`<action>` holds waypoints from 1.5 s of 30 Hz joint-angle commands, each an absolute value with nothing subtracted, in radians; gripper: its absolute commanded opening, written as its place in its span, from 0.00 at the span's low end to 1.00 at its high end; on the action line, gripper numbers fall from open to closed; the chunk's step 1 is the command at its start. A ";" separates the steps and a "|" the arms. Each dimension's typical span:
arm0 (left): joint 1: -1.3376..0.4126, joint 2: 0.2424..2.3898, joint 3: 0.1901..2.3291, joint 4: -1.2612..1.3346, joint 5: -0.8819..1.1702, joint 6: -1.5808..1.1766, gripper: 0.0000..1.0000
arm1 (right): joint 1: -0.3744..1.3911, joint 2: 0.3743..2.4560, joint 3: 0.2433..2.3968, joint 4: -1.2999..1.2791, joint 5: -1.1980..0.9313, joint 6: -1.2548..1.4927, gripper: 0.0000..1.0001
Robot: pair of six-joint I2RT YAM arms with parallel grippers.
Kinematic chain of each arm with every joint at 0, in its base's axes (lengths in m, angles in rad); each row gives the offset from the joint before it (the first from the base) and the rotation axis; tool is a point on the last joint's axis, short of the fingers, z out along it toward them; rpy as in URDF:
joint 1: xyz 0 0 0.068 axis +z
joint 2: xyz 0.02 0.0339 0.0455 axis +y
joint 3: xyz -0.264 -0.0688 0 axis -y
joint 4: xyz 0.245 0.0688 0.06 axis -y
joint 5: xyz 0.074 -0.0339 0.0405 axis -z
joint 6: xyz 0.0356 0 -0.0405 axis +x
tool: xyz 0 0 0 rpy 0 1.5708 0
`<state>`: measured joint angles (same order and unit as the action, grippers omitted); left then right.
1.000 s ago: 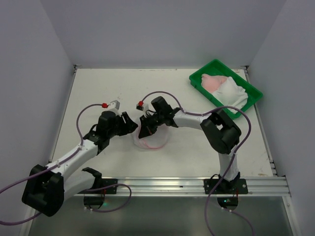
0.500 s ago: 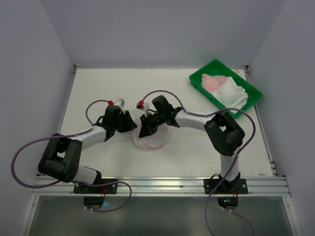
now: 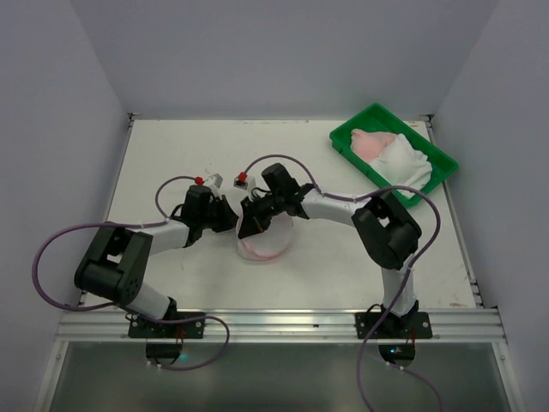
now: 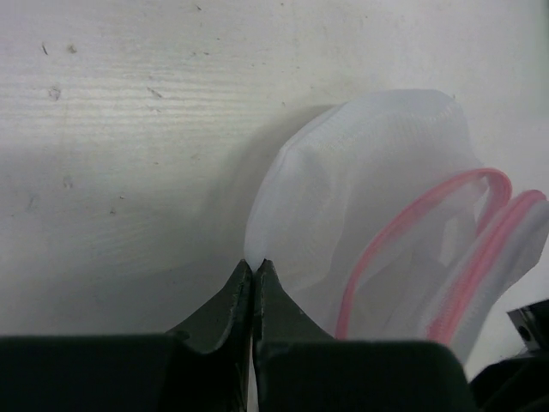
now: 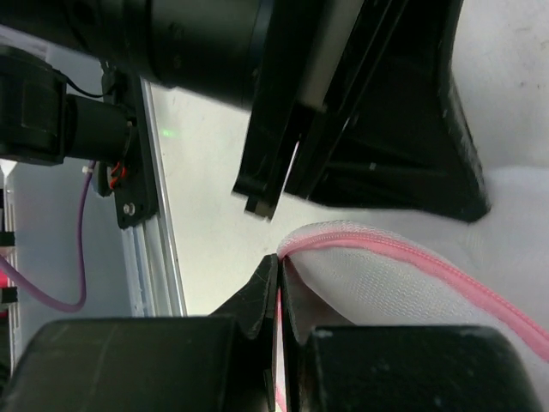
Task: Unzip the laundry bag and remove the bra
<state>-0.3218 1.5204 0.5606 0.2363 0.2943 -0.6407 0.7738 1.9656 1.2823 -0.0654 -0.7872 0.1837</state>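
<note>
The laundry bag (image 3: 266,242), white mesh with pink zip trim (image 4: 393,243), lies mid-table between both arms. My left gripper (image 4: 254,264) is shut, pinching the bag's white mesh edge (image 4: 257,249) at its left side; from above it (image 3: 230,220) sits at the bag's upper left. My right gripper (image 5: 279,262) is shut on the pink zip trim (image 5: 403,249) at the bag's rim, and from above it (image 3: 250,225) is right beside the left one. The zip edges (image 4: 480,257) gape apart. The bra is hidden; nothing distinct shows through the mesh.
A green plastic tray (image 3: 347,144) at the back right holds pink and white cloth (image 3: 390,153). The left gripper's black body (image 5: 386,129) fills the top of the right wrist view. The rail (image 3: 283,322) runs along the table's near edge.
The left arm folded in toward the bag and its gripper went from open to shut on the mesh edge. The right gripper stayed shut on the zip trim.
</note>
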 commanded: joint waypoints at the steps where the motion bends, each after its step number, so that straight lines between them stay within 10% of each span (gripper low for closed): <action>1: -0.318 1.519 0.534 0.351 0.356 -0.689 0.00 | 0.775 2.048 1.347 -0.083 -0.851 0.199 0.00; 11: -0.316 1.519 0.503 0.387 0.351 -0.718 0.02 | 0.761 2.125 1.376 -0.130 -0.865 0.193 0.14; 15: -0.318 1.494 0.520 0.335 0.327 -0.704 0.21 | 0.758 2.091 1.352 -0.135 -0.856 0.187 0.37; 28: -0.304 1.312 0.658 0.039 0.219 -0.655 0.61 | 0.758 1.905 1.365 -0.204 -0.795 0.186 0.71; 35: -0.269 1.220 0.748 -0.107 0.127 -0.624 0.98 | 0.758 1.848 1.462 -0.369 -0.649 0.140 0.91; 45: -0.206 1.112 0.871 -0.276 0.035 -0.554 1.00 | 0.712 1.741 1.546 -0.529 -0.296 0.152 0.99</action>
<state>-0.2333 1.1877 0.8062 -0.1921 0.1074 -0.6132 0.7521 1.8584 1.5261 -0.4694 -0.4858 0.1364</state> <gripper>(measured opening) 0.997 0.985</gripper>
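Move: Both hands already hold the laundry bag. Its middle lies about 7 cm to the right of the left hand, 3 cm back and slightly below. From the right hand, which keeps the pink rim raised, the bag's middle is some 6 cm to the right, level fore and aft, and 6 cm down. The green box is some 39 cm right and 20 cm ahead of the left hand. Right hand lowers the rim some 5 cm; both let go of the bag and rise about 12 cm. ##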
